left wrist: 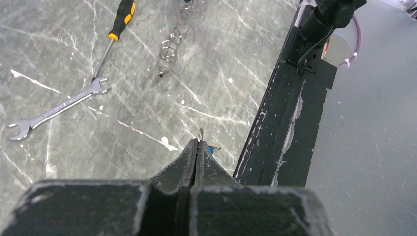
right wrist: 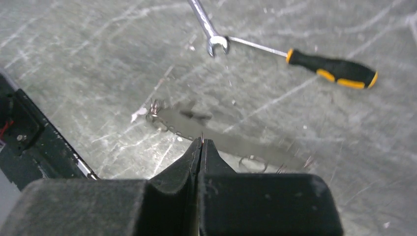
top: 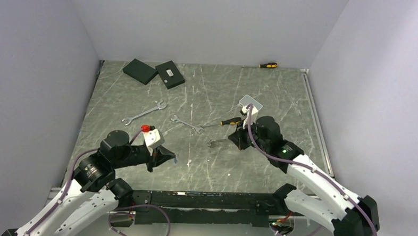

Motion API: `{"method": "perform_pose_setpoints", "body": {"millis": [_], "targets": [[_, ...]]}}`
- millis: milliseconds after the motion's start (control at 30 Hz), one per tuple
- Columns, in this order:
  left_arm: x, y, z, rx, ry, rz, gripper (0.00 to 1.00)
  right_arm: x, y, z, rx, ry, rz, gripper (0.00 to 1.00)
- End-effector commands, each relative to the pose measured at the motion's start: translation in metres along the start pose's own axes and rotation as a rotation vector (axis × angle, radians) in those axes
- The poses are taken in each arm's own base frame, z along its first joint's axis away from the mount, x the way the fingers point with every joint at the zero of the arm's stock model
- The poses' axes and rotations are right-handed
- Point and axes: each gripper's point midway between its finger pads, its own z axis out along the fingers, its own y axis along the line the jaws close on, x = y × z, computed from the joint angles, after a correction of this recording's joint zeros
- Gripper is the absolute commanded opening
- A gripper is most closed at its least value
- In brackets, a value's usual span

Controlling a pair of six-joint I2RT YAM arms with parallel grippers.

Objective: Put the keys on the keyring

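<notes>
Two silver wrenches lie on the marble table: one (top: 143, 113) at centre left, the other (top: 187, 124) (left wrist: 59, 108) (right wrist: 209, 29) with its end by a screwdriver tip. The keyring (top: 216, 143) (left wrist: 172, 42) (right wrist: 253, 162) looks like a loose grey wire coil hanging from my right gripper. My right gripper (top: 233, 142) (right wrist: 202, 141) stands over it, shut, with a thin wire poking up between its tips. My left gripper (top: 173, 159) (left wrist: 198, 142) hovers near the front rail, shut, apart from the wrenches. A tiny silver loop shows at its tips; I cannot tell whether it is pinched.
A yellow-and-black screwdriver (top: 228, 120) (left wrist: 120, 19) (right wrist: 332, 69) lies between the second wrench and the right gripper. Another screwdriver (top: 268, 64) rests at the back wall. Two black boxes (top: 139, 71) (top: 170, 74) sit at the back left. The black front rail (left wrist: 280, 123) runs beside the left gripper.
</notes>
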Motion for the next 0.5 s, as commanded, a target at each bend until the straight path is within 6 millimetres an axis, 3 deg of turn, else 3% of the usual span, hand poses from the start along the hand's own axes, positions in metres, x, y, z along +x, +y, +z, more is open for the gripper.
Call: {"method": "perform_pose_setpoints", "body": {"millis": [0,233,467], "targets": [[-0.044,-0.009,0.000,0.054,-0.122,0.052,0.00,-0.056,0.033,-0.030,-0.144,-0.176,-0.209,0.00],[-0.096,-0.018,0.004,0.123,-0.178,0.106,0.00,-0.084,0.073,-0.072,-0.327,-0.352,-0.405,0.00],[-0.121,-0.020,0.013,0.163,-0.247,0.187,0.00,-0.094,0.119,-0.113,-0.575,-0.570,-0.547,0.00]]}}
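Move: Some 10 cm ahead, 18 cm to the right and about 11 cm below the left hand hangs the keyring, already in the right fingers. The key, in the left fingers, lies roughly 11 cm back, 21 cm left and 5 cm above the right hand. On the table 13 cm below the right hand lie the screwdriver handle, about 12 cm ahead and 2 cm right, and the small wrench, 10 cm ahead and 17 cm left. Lifting both loads clear above the table, the hands draw together: the right, still pinching the keyring, climbs about 12 cm while coming back 5 cm towards the key, its fingers tipping up by some 30 degrees and swinging counter-clockwise. The left keeps its grip on the key and rises about 8 cm, also easing right towards the keyring. ##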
